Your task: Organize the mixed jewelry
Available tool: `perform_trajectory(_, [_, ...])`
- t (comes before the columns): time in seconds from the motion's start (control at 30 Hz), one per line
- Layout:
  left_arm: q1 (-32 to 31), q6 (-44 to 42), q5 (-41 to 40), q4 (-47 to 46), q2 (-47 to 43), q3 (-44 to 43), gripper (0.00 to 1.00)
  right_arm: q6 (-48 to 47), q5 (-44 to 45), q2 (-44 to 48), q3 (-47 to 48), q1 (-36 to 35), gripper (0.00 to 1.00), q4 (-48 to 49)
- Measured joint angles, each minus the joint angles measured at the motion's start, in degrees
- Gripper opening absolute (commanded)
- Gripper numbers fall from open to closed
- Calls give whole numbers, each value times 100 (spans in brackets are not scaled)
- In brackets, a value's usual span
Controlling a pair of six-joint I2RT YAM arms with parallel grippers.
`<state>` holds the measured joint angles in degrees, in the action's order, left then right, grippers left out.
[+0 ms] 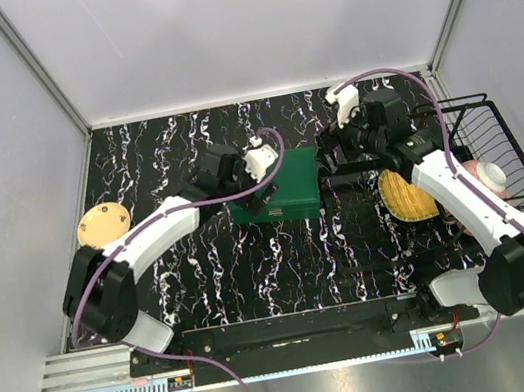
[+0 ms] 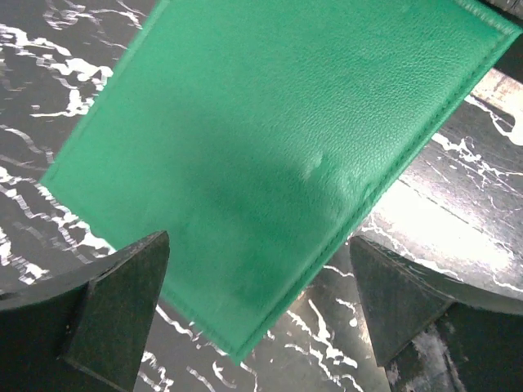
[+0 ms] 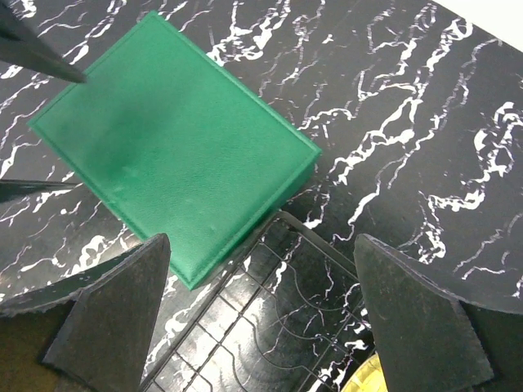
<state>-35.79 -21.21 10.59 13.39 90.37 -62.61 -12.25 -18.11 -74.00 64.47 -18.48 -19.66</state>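
Note:
The mixed jewelry is out of view in all three frames. A closed green box (image 1: 287, 192) lies flat on the black marbled table (image 1: 213, 265). My left gripper (image 1: 260, 174) hovers open over the box's left corner. In the left wrist view the green box (image 2: 270, 139) fills most of the frame, and its near corner lies between the spread fingers of the left gripper (image 2: 257, 245). My right gripper (image 1: 330, 166) is open just right of the box. In the right wrist view the green box (image 3: 172, 155) lies ahead of the right gripper (image 3: 261, 241), whose fingers hold nothing.
A see-through compartmented tray (image 3: 270, 327) lies against the box's right edge, under my right gripper. A yellow woven oval mat (image 1: 406, 193) sits right of it. A black wire basket (image 1: 490, 151) stands at the right edge. A tan round disc (image 1: 103, 225) lies far left.

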Motion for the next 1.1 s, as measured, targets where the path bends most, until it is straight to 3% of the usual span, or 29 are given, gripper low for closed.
perform_trajectory(0.2, [328, 280, -216, 44, -1283, 105, 99, 94, 654, 0, 179, 0, 100, -13])
perform_trajectory(0.4, [1207, 944, -638, -219, -2173, -39, 99, 210, 1322, -35, 863, 0, 100, -33])
perform_trajectory(0.53, [1930, 1419, -874, -254, -2323, -201, 99, 238, 1875, -92, 1429, -7, 100, 11])
perform_trajectory(0.67, [2243, 1681, -1038, -234, -2334, -409, 99, 275, 2382, -118, 1659, -7, 100, 118])
perform_trajectory(1.1, [2472, 2194, -1285, -284, -2437, -492, 99, 330, 2826, -85, 1580, -11, 100, 518])
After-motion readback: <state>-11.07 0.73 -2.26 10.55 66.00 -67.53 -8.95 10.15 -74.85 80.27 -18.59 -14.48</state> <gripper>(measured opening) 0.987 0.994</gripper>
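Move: Just below and beyond the empty left hand, the closed green jewelry box has its middle some 5 cm ahead, 3 cm to the right and about 6 cm lower. From the right hand that same box lies about 12 cm to the left, 4 cm ahead and 17 cm down. The black wire rack sits roughly 11 cm to the right hand's right, 5 cm back, and the yellow plate about 17 cm right and 2 cm back, both some 21 cm below. Clearing off the jewelry box, the left hand rises almost straight at first, then swings left, ending some 20 cm up and 20 cm to the left, a little farther out; its wrist turns counter-clockwise about 45 degrees and tips up. The right hand climbs about 14 cm while drifting right and forward, away from the box, turning clockwise and tipping up. All fingers stay wide open. ##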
